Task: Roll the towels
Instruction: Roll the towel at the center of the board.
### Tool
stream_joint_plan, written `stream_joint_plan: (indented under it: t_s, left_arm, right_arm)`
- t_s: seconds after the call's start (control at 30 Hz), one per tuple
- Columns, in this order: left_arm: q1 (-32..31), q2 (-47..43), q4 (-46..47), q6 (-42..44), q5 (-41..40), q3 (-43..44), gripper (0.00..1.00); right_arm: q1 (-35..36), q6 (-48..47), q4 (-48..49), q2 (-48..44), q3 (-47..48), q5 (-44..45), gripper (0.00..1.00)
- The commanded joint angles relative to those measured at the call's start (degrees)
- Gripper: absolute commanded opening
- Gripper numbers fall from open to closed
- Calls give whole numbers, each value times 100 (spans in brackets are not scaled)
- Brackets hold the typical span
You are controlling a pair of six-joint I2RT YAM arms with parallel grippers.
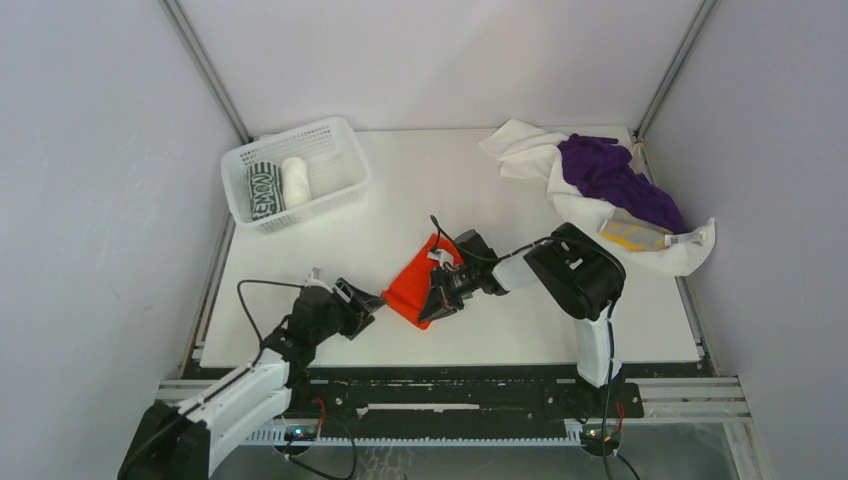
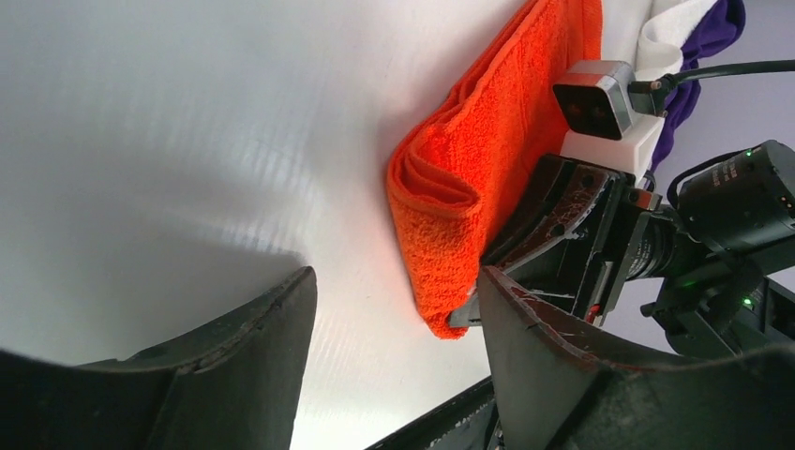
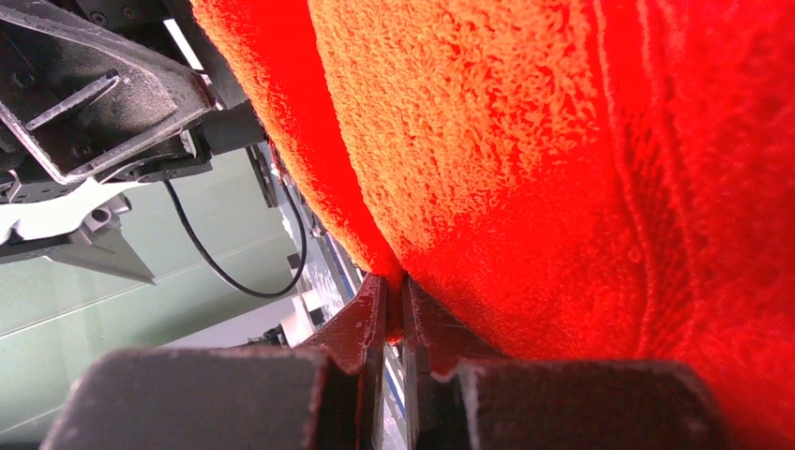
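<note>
An orange-red towel (image 1: 410, 285) lies folded in the middle of the table. My right gripper (image 1: 437, 300) is shut on its near edge; in the right wrist view the fingertips (image 3: 396, 286) pinch a fold of the towel (image 3: 525, 141). My left gripper (image 1: 372, 305) stands open just left of the towel. In the left wrist view its jaws (image 2: 396, 281) hold nothing, and the towel's layered end (image 2: 469, 159) sits just ahead of them. More towels are piled at the back right: white (image 1: 530, 150), purple (image 1: 610, 175), and yellow-and-grey (image 1: 630, 235).
A white mesh basket (image 1: 335, 123) at the back left holds a rolled dark green-and-white towel (image 1: 264, 190) and a rolled white towel (image 1: 296, 181). The right arm's wrist camera (image 2: 595, 98) hangs close beside the orange-red towel. Walls enclose the table on three sides.
</note>
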Motion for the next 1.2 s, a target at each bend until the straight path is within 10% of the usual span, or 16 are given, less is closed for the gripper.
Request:
stream_joint_plan:
  t_s: [0.0,1.17]
  left_arm:
    - [25,880,799,145,286,145,68]
    - [25,3716,603,190,237,909,43]
  right_arm:
    - [-27,76,207,98,43,-7,3]
    - [-10,-155,-241,-151,212,113,3]
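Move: The orange towel's folded near-left corner lies about 4 cm ahead of the left hand, 4 cm to its right and 2 cm lower. The towel's middle is some 10 cm right of that hand and 6 cm ahead. The right gripper's tips, clamped on the towel's near edge, sit about 11 cm to its right and 1 cm back. From the right hand, the folded corner is some 7 cm left and 4 cm ahead, about level in height. Forward and to its right, the left hand eases about 5 cm in two short stages towards the towel's folded near-left corner, sinking slightly and tipping down a little. Its fingers narrow from wide to about half open, ending astride the fold without shutting on it. The right hand stays put, still pinching the towel's near edge. ##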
